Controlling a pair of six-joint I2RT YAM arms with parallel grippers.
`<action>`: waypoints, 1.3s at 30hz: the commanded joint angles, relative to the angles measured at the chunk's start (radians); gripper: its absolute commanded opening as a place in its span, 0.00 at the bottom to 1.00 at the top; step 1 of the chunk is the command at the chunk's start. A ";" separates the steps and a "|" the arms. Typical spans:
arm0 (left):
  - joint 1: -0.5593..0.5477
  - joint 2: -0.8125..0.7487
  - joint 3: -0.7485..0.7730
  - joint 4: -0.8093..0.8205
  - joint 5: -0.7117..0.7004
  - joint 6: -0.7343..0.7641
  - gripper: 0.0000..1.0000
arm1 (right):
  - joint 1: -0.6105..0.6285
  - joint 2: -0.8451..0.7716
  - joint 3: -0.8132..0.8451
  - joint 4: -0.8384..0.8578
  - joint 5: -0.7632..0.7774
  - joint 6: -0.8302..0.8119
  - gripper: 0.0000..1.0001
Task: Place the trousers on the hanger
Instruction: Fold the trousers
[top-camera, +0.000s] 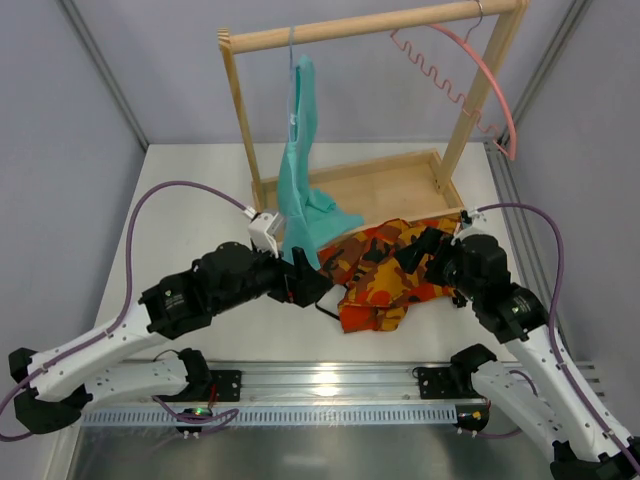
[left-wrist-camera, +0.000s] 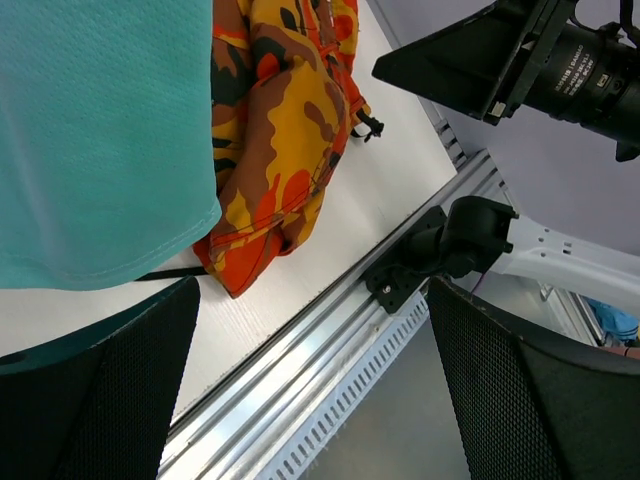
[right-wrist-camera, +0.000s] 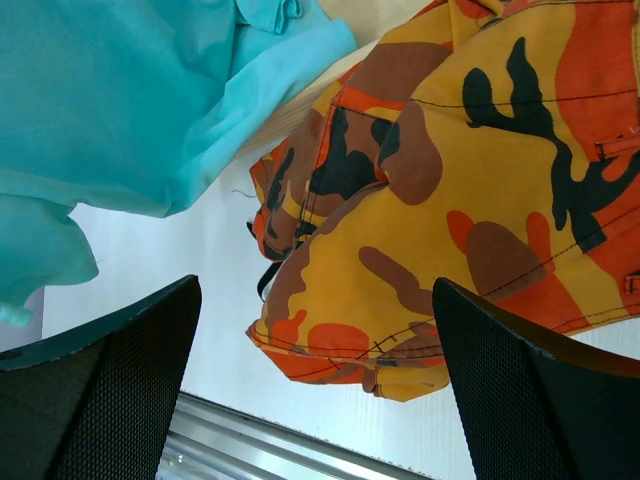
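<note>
The camouflage trousers (top-camera: 385, 280) lie crumpled on the white table in front of the wooden rack, also seen in the left wrist view (left-wrist-camera: 280, 130) and the right wrist view (right-wrist-camera: 450, 200). The pink hanger (top-camera: 482, 75) hangs by its hook from the right end of the rack's top bar. My left gripper (top-camera: 312, 288) sits just left of the trousers; its jaws (left-wrist-camera: 315, 390) stand open with nothing between them. My right gripper (top-camera: 422, 256) hovers at the trousers' right side, open (right-wrist-camera: 315, 390), with the cloth's hem just ahead of it.
A teal garment (top-camera: 300, 190) hangs on a thin hanger from the rack's bar (top-camera: 370, 28) and drapes down beside the trousers. The rack's wooden tray base (top-camera: 400, 180) stands behind them. An aluminium rail (top-camera: 320, 385) runs along the near edge.
</note>
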 joint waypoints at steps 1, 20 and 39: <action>-0.031 0.004 0.047 -0.013 -0.062 -0.017 0.95 | 0.003 0.000 0.000 -0.014 0.071 0.040 1.00; -0.151 0.205 -0.013 0.116 -0.155 -0.016 0.96 | -0.066 0.144 -0.059 -0.043 0.402 0.183 0.99; -0.144 0.441 0.004 0.175 -0.177 -0.066 0.99 | -0.298 0.120 -0.301 0.071 0.370 0.343 0.98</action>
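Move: The hem corner of the trousers' near leg lies some 11 cm to the right of my left hand, about level with it fore and aft, roughly 26 cm below; a black strap lies about 7 cm left of that corner. The trousers' near waist corner, with its buckle, is about 14 cm right of my right hand, 1 cm ahead and 19 cm below; the far waist corner sits some 16 cm beyond it. The turquoise cloth's lower part hangs about 12 cm ahead of my left hand. I bring both open hands down over the trousers. My right hand sinks about 14 cm and goes nearly as far right to the near waist corner, turning some 40 degrees clockwise and tipping further down. My left sinks about 13 cm and shifts half that to the right towards the hem corner, tilting its fingers down. Neither closes. ##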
